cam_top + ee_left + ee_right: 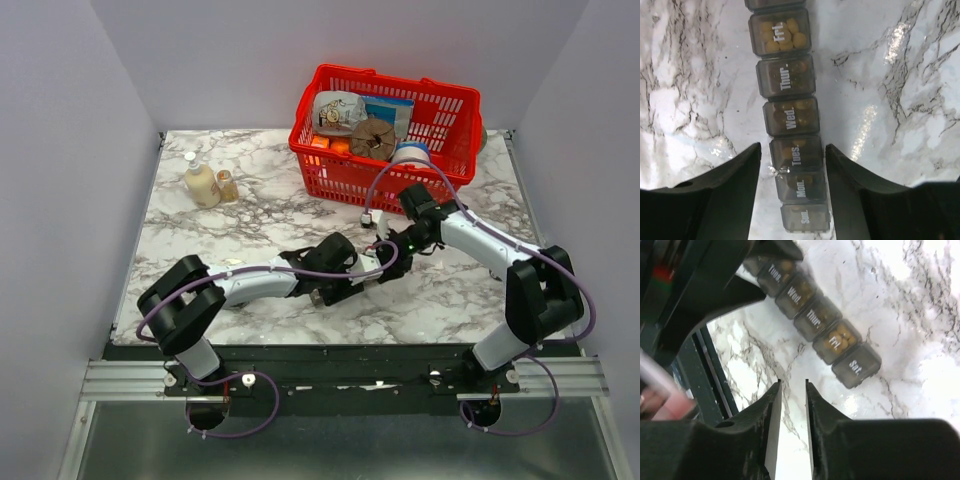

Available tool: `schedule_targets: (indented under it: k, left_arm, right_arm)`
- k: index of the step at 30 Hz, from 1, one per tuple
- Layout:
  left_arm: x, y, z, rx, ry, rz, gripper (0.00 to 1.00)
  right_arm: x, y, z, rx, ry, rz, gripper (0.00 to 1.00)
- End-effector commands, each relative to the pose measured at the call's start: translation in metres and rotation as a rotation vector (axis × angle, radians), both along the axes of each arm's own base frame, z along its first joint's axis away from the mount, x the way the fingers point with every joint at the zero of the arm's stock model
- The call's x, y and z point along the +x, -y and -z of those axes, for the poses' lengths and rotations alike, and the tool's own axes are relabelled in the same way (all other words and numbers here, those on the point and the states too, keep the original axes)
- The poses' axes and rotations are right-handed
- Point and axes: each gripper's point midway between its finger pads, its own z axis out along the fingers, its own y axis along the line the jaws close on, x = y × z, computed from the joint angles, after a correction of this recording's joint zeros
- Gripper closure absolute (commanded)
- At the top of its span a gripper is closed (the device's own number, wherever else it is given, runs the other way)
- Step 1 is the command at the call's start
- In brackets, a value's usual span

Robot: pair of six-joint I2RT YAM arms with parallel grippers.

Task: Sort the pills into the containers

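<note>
The dark grey pill strip [790, 120] lies flat on the marble table with its lids shut, labelled Sun. to Fri. in the left wrist view. Yellow pills [781, 34] show through the Fri. lid, and darker pills show under most other lids. My left gripper [793, 146] is open and straddles the strip at Tues. and Mon. Its right finger is almost against the strip and a gap shows on the left. The right wrist view shows the strip [812, 320] up to Sat. My right gripper [793, 382] is narrowly open and empty, just short of the Sat. end. In the top view both grippers, left [362, 275] and right [383, 262], meet and hide the strip.
A red mesh basket [450, 110] full of items stands at the back right. Two small bottles [202, 183] stand at the back left. The left arm's gripper body [715, 285] fills the upper left of the right wrist view. The table's dark front rail [330, 352] is close behind.
</note>
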Motion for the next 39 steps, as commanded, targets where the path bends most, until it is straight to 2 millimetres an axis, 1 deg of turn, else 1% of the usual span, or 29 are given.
schedule_targets:
  k: [1,4,7,8,9,10,11,13,14,15,16,17,18,19,20,21,22,23,24,25,26,27,28,30,31,32,34,37,39]
  left_arm:
    - [0.005,-0.008,-0.005,0.019,0.014,-0.037,0.38]
    - [0.003,-0.01,-0.002,0.025,0.006,-0.034,0.36]
    - [0.002,-0.009,-0.013,-0.018,0.024,-0.042,0.29]
    - [0.003,-0.008,-0.023,-0.048,0.04,-0.048,0.27]
    - [0.003,-0.006,-0.031,-0.072,0.051,-0.046,0.21]
    - [0.001,-0.006,-0.035,-0.092,0.053,-0.042,0.2]
    - [0.0,-0.004,-0.052,-0.139,0.072,-0.043,0.16]
    - [-0.003,-0.002,-0.069,-0.199,0.095,-0.036,0.13]
    - [-0.006,-0.002,-0.092,-0.265,0.123,-0.03,0.12]
    - [-0.006,-0.002,-0.106,-0.312,0.144,-0.033,0.12]
    - [-0.01,-0.005,-0.113,-0.342,0.15,-0.03,0.11]
    - [-0.012,-0.009,-0.139,-0.415,0.19,-0.033,0.08]
    - [-0.013,-0.012,-0.153,-0.471,0.199,-0.051,0.04]
    - [-0.009,-0.023,-0.159,-0.5,0.202,-0.1,0.01]
    - [-0.008,-0.034,-0.184,-0.572,0.233,-0.135,0.01]
    - [-0.003,-0.044,-0.194,-0.614,0.224,-0.187,0.01]
    - [0.012,-0.063,-0.206,-0.677,0.192,-0.324,0.01]
    - [0.018,-0.078,-0.223,-0.731,0.196,-0.398,0.01]
    - [0.02,-0.09,-0.225,-0.735,0.171,-0.451,0.01]
    - [0.023,-0.097,-0.242,-0.773,0.169,-0.486,0.01]
    - [0.031,-0.113,-0.251,-0.784,0.189,-0.536,0.01]
    - [0.031,-0.12,-0.252,-0.776,0.184,-0.56,0.01]
    - [0.034,-0.126,-0.266,-0.792,0.21,-0.58,0.01]
    - [0.035,-0.137,-0.274,-0.779,0.248,-0.61,0.01]
    - [0.036,-0.144,-0.284,-0.779,0.285,-0.631,0.01]
    - [0.036,-0.147,-0.288,-0.771,0.312,-0.632,0.01]
    - [0.034,-0.152,-0.293,-0.761,0.332,-0.635,0.01]
    - [0.032,-0.157,-0.296,-0.749,0.353,-0.64,0.01]
    - [0.028,-0.155,-0.297,-0.758,0.348,-0.624,0.01]
  right_arm:
    - [-0.014,0.01,0.006,-0.012,-0.045,-0.017,0.64]
    - [-0.012,0.011,0.009,-0.024,-0.069,0.003,0.62]
    - [-0.008,0.013,0.005,-0.015,-0.051,0.02,0.57]
    - [-0.007,0.015,0.003,-0.013,-0.043,0.025,0.56]
    - [-0.005,0.017,0.001,-0.007,-0.038,0.037,0.54]
    - [-0.005,0.019,0.0,-0.004,-0.026,0.037,0.52]
    - [-0.003,0.021,-0.007,0.007,0.0,0.041,0.49]
    - [-0.001,0.029,-0.011,0.015,0.03,0.056,0.42]
    - [0.001,0.033,-0.021,0.025,0.074,0.062,0.38]
    - [0.004,0.039,-0.026,0.028,0.104,0.08,0.31]
    - [0.005,0.044,-0.029,0.02,0.131,0.089,0.26]
    - [0.006,0.049,-0.042,0.031,0.188,0.102,0.22]
    - [0.011,0.057,-0.049,0.032,0.225,0.133,0.14]
    - [0.015,0.063,-0.057,0.037,0.264,0.155,0.11]
    - [0.019,0.069,-0.069,0.049,0.308,0.181,0.07]
    - [0.024,0.081,-0.089,0.066,0.383,0.237,0.01]
    - [0.028,0.087,-0.104,0.085,0.434,0.277,0.0]
    - [0.033,0.093,-0.121,0.101,0.487,0.314,0.0]
    - [0.038,0.106,-0.134,0.107,0.53,0.374,0.0]
    - [0.04,0.114,-0.159,0.124,0.605,0.452,0.0]
    - [0.043,0.12,-0.172,0.128,0.645,0.51,0.0]
    - [0.046,0.128,-0.191,0.134,0.696,0.579,0.0]
    - [0.049,0.142,-0.215,0.144,0.756,0.738,0.0]
    - [0.049,0.159,-0.241,0.165,0.824,0.901,0.0]
    - [0.052,0.175,-0.256,0.187,0.863,1.053,0.0]
    - [0.048,0.183,-0.268,0.204,0.891,1.117,0.0]
    - [0.042,0.2,-0.286,0.19,0.9,1.246,0.0]
    - [0.035,0.214,-0.301,0.173,0.956,1.311,0.0]
    - [0.029,0.216,-0.31,0.185,0.986,1.314,0.0]
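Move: My left hand hovers astride the Sun.–Tues. end of the pill organizer, whose middle lies about 3 cm to the right, 1 cm ahead and 3 cm below; the round jar stands roughly 24 cm to the left, level with it. From my right hand, the organizer's middle is some 8 cm left, 1 cm ahead and 7 cm down. The white bottle stands about 25 cm right and 4 cm ahead of it, the red basket's middle roughly 30 cm ahead and 2 cm right. I back both hands away from the pill organizer. After a short linger my left hand opens fully and rises about 30 cm, swinging left towards the jar's side as its fingers tip up to point forward. My right hand goes from a third open to wide, climbs just as far and sweeps nearly 20 cm right, towards the bottle's side, its wrist turning clockwise and tipping up. ##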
